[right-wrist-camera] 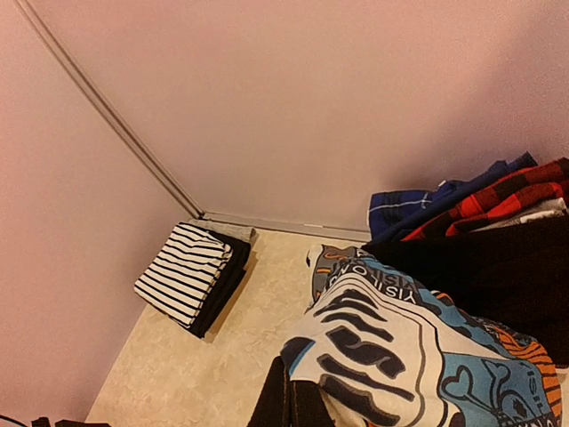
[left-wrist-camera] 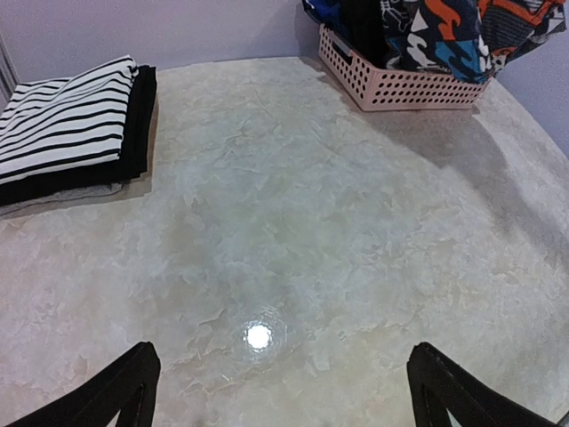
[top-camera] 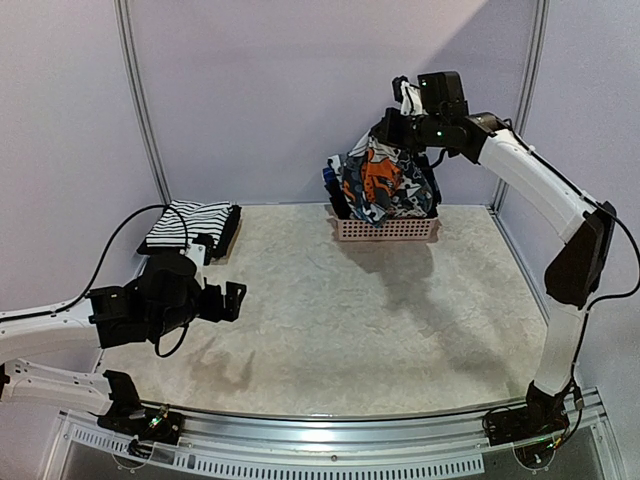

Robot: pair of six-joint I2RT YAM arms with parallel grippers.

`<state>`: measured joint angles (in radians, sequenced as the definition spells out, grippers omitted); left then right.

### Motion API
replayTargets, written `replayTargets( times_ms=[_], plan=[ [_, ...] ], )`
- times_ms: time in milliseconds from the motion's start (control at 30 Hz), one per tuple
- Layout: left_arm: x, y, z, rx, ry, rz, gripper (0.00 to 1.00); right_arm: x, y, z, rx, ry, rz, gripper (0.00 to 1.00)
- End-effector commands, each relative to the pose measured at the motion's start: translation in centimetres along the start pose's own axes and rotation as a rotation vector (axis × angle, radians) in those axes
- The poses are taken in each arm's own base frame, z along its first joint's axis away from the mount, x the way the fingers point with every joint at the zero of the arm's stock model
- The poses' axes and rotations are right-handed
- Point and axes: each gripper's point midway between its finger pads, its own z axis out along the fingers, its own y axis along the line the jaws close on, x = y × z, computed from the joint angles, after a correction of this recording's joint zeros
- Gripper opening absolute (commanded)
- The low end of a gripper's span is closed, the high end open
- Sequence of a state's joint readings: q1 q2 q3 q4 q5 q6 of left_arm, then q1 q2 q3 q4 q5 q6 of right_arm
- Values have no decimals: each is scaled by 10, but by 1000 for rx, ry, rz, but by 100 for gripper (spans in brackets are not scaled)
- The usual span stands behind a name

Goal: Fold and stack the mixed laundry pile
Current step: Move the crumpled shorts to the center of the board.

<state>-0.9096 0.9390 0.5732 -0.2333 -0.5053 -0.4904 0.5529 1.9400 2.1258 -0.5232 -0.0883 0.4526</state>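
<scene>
My right gripper (top-camera: 404, 97) is raised high at the back wall, shut on the graphic print garment (top-camera: 376, 180), which hangs from it down over the pink basket (top-camera: 390, 230). In the right wrist view the dark fingers (right-wrist-camera: 298, 400) pinch that garment (right-wrist-camera: 400, 356). Behind it lie black (right-wrist-camera: 498, 267), red plaid (right-wrist-camera: 511, 191) and blue (right-wrist-camera: 418, 200) pieces of the laundry pile. A folded striped garment on a folded black one (top-camera: 190, 225) (left-wrist-camera: 67, 133) (right-wrist-camera: 191, 271) sits at the back left. My left gripper (top-camera: 236, 300) (left-wrist-camera: 284, 349) hovers open over bare table, holding nothing.
The basket (left-wrist-camera: 418, 89) stands against the back wall, right of centre. Pale walls close in the table at the back and on both sides. A black cable (top-camera: 110, 245) loops from the left arm near the folded stack.
</scene>
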Motion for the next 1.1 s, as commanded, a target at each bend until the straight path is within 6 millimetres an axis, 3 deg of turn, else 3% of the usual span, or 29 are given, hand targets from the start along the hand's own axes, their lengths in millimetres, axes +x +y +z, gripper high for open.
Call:
replayTargets(
  times_ms=[0, 233, 533, 733, 867, 1067],
  plan=[
    [6, -6, 1, 21, 2, 13, 99, -38, 45, -47, -58, -111, -68, 0],
    [4, -8, 0, 32, -4, 12, 99, -50, 88, -80, -147, -150, -90, 0],
    [4, -12, 1, 55, -13, 19, 98, -40, 198, -132, -398, -160, -149, 0],
    [0, -25, -1, 125, -26, 18, 97, -31, 248, -161, -520, -183, -159, 0],
    [-11, -60, -12, 333, -74, -4, 98, -18, 260, -161, -504, -182, -197, 0],
    [-16, -98, -39, 594, -112, 5, 98, -12, 251, -145, -426, -190, -220, 0]
  ],
)
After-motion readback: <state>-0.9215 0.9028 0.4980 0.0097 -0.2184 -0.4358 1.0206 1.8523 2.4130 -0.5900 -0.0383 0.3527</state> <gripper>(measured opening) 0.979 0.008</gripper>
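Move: The shorts, still pinched in the right hand and trailing over the basket, are bound for the center of the board, roughly 10 cm back, 9 cm left and 38 cm below that hand. The basket stands some 12 cm ahead, 4 cm right and 32 cm below it; the folded stack about 8 cm ahead, 38 cm left and 35 cm down. From the left hand, the center of the board is about 12 cm ahead, 21 cm right and 16 cm down. The shorts stay pinched in the right gripper, which pulls them away from the basket, back over the board by about 22 cm while rising 16 cm and going left 12 cm; the climb ends first, then the hand eases off, turned some 25 degrees counter-clockwise with its fingers tipped upward. Late on, the open left gripper swings clockwise and about 5 cm right towards the hanging cloth. ##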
